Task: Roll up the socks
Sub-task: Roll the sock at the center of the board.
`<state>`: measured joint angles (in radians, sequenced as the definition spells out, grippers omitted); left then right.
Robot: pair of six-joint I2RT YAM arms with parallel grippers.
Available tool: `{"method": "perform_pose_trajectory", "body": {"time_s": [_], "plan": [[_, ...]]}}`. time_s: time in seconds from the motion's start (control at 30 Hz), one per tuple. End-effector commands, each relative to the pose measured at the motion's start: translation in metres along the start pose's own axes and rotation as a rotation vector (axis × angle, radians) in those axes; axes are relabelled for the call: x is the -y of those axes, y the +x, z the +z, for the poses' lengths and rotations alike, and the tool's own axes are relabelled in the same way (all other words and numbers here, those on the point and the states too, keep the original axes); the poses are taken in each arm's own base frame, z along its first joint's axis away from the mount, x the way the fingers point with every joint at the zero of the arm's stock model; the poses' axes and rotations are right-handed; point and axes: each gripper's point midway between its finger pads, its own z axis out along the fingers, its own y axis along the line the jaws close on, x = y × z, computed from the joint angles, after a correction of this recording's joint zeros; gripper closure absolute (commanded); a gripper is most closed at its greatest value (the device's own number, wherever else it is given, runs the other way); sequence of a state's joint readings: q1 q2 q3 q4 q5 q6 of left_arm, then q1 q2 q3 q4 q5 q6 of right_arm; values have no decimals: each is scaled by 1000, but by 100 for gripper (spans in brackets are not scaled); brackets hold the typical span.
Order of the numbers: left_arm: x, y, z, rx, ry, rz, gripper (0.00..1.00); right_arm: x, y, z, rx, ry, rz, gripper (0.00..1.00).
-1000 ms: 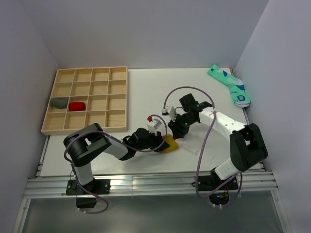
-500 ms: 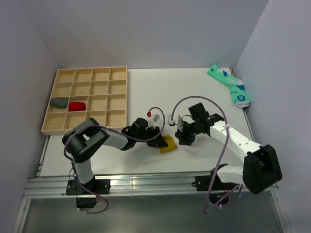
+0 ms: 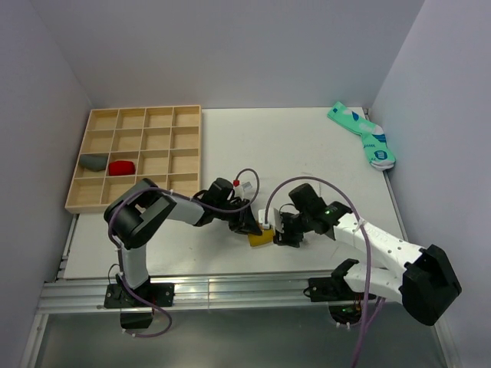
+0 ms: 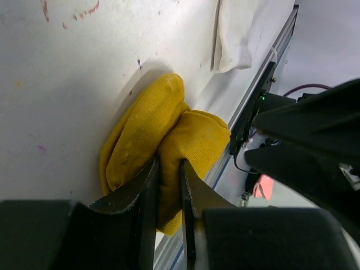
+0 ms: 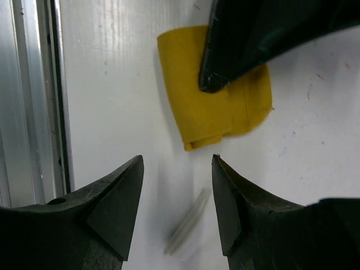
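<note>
The mustard-yellow sock (image 3: 261,238) lies folded into a bundle near the table's front edge. My left gripper (image 3: 250,224) is shut on it; in the left wrist view its jaws (image 4: 169,164) pinch a fold of the yellow fabric (image 4: 146,129). My right gripper (image 3: 281,231) hovers just to the right of the sock, open. In the right wrist view the gripper (image 5: 177,166) holds nothing, with the yellow sock (image 5: 194,112) just ahead of it. The white sock (image 4: 233,34) lies flat beyond the yellow one; in the top view the right arm hides it.
A wooden compartment tray (image 3: 134,207) sits at the back left with a grey bundle (image 3: 94,162) and a red bundle (image 3: 121,167) in it. Teal patterned socks (image 3: 362,136) lie at the back right. The aluminium rail (image 3: 230,295) runs along the near edge.
My right gripper has come nearer, down beside the yellow sock, and its jaws have spread wider. The left gripper has shifted slightly, still gripping the yellow sock.
</note>
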<state>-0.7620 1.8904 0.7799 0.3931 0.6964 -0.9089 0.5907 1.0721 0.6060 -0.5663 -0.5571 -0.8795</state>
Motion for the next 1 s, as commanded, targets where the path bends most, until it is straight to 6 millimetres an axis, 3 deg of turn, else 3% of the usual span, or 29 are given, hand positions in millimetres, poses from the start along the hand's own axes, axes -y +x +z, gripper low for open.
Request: {"method": "perform_pose_trajectory", "body": {"time_s": [0.0, 0.3, 0.6, 0.7, 0.77, 0.87, 0.97], "plan": [[-47, 38, -1, -125, -160, -135, 100, 6, -14, 10, 20, 53, -91, 41], [-50, 37, 1, -140, -144, -167, 100, -7, -16, 31, -2, 33, -161, 40], [-45, 35, 2, -147, -115, -167, 100, -5, -14, 46, -38, 37, -163, 41], [-42, 33, 3, -145, -102, -166, 100, -4, -14, 50, -48, 30, -151, 44], [-38, 30, 3, -137, -88, -159, 99, -4, -14, 52, -56, 27, -131, 53], [-30, 26, 2, -117, -63, -153, 93, -5, -9, 56, -83, 9, -98, 62], [-23, 17, 1, -80, -59, -133, 78, -5, -3, 60, -115, -1, -65, 69]]}}
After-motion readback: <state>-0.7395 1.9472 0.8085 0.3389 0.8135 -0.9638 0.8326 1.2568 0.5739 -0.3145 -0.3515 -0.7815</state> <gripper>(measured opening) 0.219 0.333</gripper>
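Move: The right hand hovers open, with the middle of the part-rolled yellow sock about 6 cm to its left, level with it fore and aft, and some 5 cm lower. The white sock lies behind that arm, roughly 9 cm ahead, 10 cm to the right and 6 cm below. The left hand already grips the yellow sock's roll, the sock's middle about 3 cm to its right, 2 cm back and 1 cm down. Leftwards and down, about 4 cm each, the right hand travels to the yellow sock, easing back slightly at first and then forward again; its fingers stay open on the way, then close and pinch the sock's right-hand end. The left hand keeps its grip on the roll, drawing back about 1 cm and rolling some 10 degrees so its front side tips down. ##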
